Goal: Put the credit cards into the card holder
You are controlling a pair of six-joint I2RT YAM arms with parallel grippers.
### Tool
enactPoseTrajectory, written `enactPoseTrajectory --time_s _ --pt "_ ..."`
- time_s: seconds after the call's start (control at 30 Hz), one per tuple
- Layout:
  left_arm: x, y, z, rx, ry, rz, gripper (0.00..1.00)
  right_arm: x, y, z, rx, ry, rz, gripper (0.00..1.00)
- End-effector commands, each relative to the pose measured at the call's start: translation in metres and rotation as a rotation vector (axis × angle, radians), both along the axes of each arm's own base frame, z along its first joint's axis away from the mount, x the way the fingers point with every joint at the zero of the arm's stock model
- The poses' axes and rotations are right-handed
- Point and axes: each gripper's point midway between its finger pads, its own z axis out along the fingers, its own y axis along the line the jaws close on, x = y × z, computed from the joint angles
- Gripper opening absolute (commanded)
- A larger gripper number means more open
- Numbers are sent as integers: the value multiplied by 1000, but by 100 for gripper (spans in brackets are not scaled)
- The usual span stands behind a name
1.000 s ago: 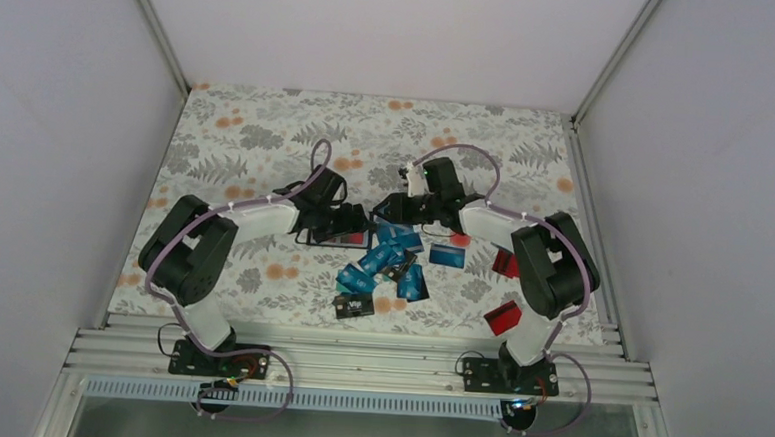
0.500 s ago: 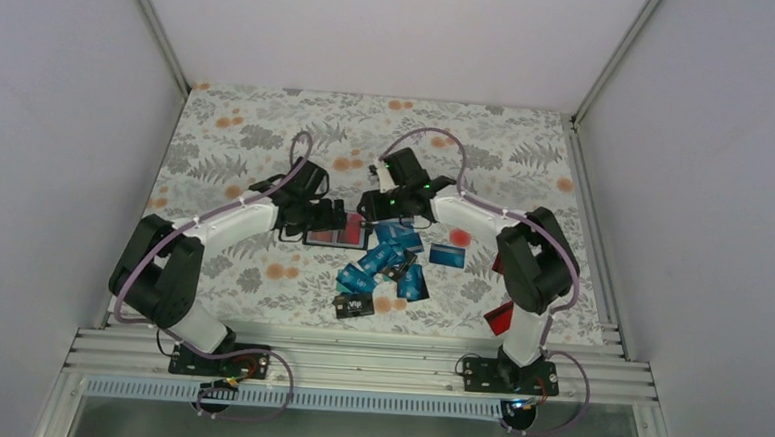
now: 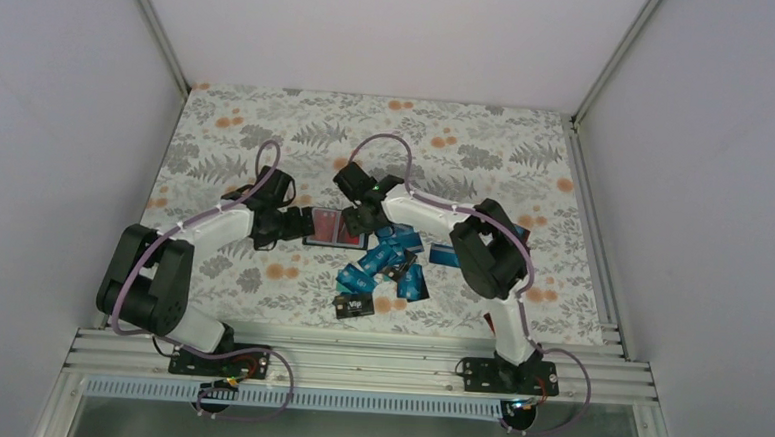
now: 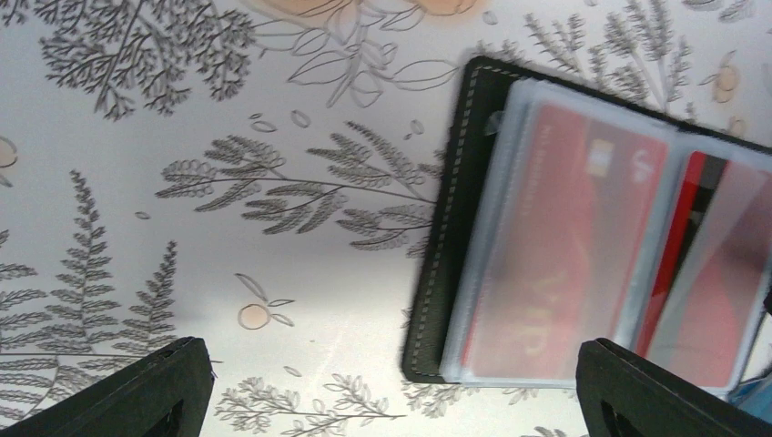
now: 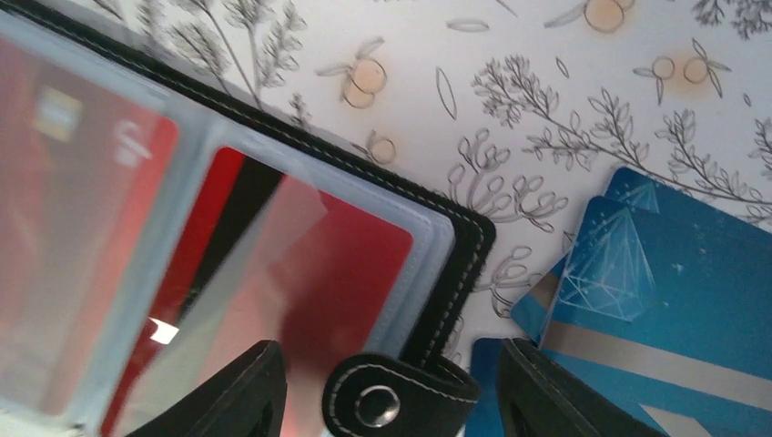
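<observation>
The card holder (image 3: 335, 228) lies open on the floral cloth, red cards showing through its clear sleeves (image 4: 564, 246). My left gripper (image 3: 297, 225) stands wide open at the holder's left edge; its lower left corner (image 4: 428, 369) lies between the fingers, untouched. My right gripper (image 3: 361, 220) is over the holder's right end, open, with the black snap tab (image 5: 401, 393) between its fingers and a gap on each side. Blue credit cards (image 3: 386, 264) lie in a loose pile just right of the holder (image 5: 655, 282). A black card (image 3: 354, 305) lies nearer me.
One blue card (image 3: 447, 254) lies apart to the right, partly behind the right arm. White walls close in the cloth on three sides. An aluminium rail (image 3: 356, 362) carries the arm bases at the near edge.
Both grippers have opened wider. The left arm has drawn back to the left, the right gripper has swung left over the holder, and the holder now lies flat and open.
</observation>
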Motion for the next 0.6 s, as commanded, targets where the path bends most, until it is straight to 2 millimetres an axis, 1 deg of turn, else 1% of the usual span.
enactPoseTrajectory --time_s 0.0,0.13,0.33,0.57 --pt "5 -4 -1 -25 -26 -27 99 2 -13 2 -140 -54 -42 58" --pt "3 -4 -4 -31 -22 -28 98 2 -13 2 -186 -83 -48 51" --pt "3 -1 -7 -22 -19 -21 97 7 -19 21 -216 -148 -75 40" --pt "4 -1 -7 -20 -16 -19 96 6 -26 23 -235 -160 -88 17"
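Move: The card holder's black strap is almost under the right hand, about 1 cm to its right, 1 cm below and level fore and aft, between the parted fingers. The holder's red card lies some 4 cm left and level; the pile of blue cards is about 9 cm right and level; a nearer blue card is 7 cm back and 2 cm right. From the left hand, the strap is some 18 cm right and 2 cm ahead. Close the right gripper around the card holder's strap, from just over half open to about a fifth, while easing the hand roughly 2 cm right, away from the red card towards the blue pile. Dip slightly first, then rise about 1 cm, and roll the hand some 15 degrees so its left side sinks. ##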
